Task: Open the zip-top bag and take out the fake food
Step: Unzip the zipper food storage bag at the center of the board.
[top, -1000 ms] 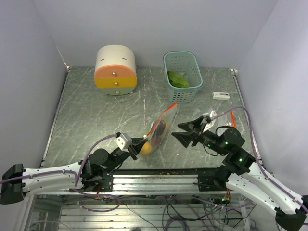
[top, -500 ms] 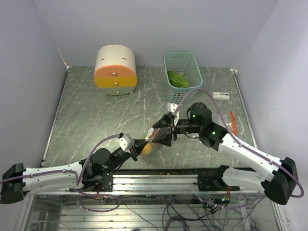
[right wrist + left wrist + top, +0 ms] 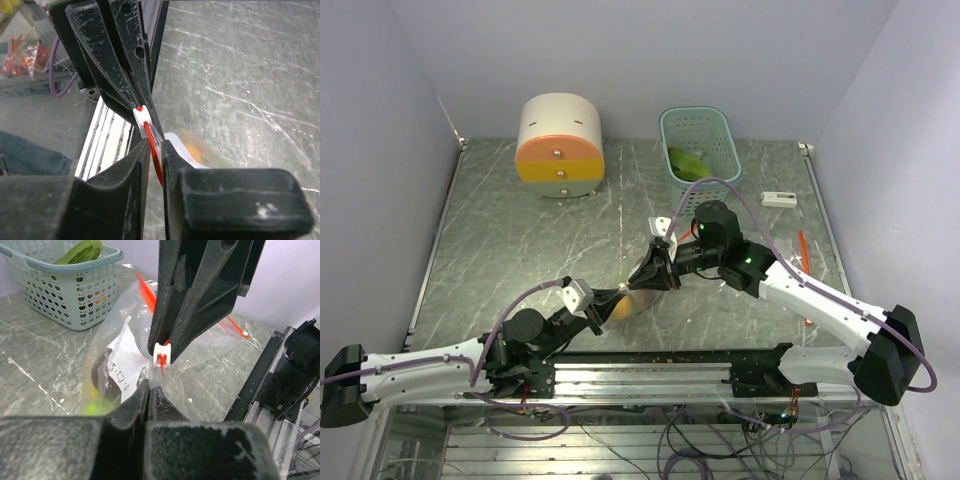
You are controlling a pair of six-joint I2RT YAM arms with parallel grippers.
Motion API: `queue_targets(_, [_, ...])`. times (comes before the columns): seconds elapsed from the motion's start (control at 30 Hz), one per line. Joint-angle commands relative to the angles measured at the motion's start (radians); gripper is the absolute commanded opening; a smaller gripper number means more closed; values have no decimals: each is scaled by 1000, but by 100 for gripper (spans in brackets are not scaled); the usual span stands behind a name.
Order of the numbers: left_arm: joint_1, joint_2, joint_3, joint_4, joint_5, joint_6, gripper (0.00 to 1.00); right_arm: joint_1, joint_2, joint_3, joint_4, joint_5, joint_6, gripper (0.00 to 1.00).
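The clear zip-top bag lies near the front rail, its red zip strip raised. My left gripper is shut on the bag's edge, just short of the white slider. From the far side my right gripper meets it. Its jaws stand narrow, pressed on the red strip right behind the slider. Fake food shows through the plastic: an orange fruit, a lime-green fruit and a dark piece. A green leafy piece lies in the basket.
A teal basket stands at the back, a round cream-and-orange drawer box to its left. A small white item and a thin orange-red strip lie at the right. The metal rail runs along the front.
My right arm swung a short way left from just beside the bag, and its jaws narrowed onto the red zip strip. The left gripper kept its hold, shifting only slightly.
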Motion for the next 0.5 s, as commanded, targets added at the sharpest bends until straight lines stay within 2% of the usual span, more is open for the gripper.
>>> queue_targets(0.0, [5, -39, 15, -11, 15, 0, 7, 0, -13, 7, -8, 14, -4, 3])
queue_targets(0.03, [5, -44, 17, -17, 14, 0, 7, 0, -17, 2, 8, 33, 12, 0])
queue_targets(0.27, [5, -59, 16, -28, -31, -5, 7, -1, -22, -18, 134, 181, 243, 0])
queue_targets(0.3, [5, -63, 15, -27, -39, -7, 11, 1, -26, -29, 166, 181, 283, 0])
queue_targets(0.47, [5, -87, 21, -29, -53, 9, 44, 34, -55, -70, 285, 246, 445, 0])
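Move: Just off both sets of fingertips is the bag's white slider, at the end of the orange-red zipper strip: roughly 2 cm to the right hand's left, level with it fore and aft, and about 1 cm forward, 2 cm right and 1 cm above the left hand. In the bag, the orange fruit lies some 3 cm ahead of the right hand, neither left nor right of it, and the dark fruit about 6 cm ahead and 5 cm right, both roughly 13 cm lower. Closing fully on the zipper strip beside the white slider, the right fingers pinch it, then carry it forward about 1.5 cm while the wrist swings clockwise and rolls, some 10 degrees each. The left hand, still pinching the bag corner at first, eases up and left about 1 cm each and, near the end, opens its fingers part way to let go. ##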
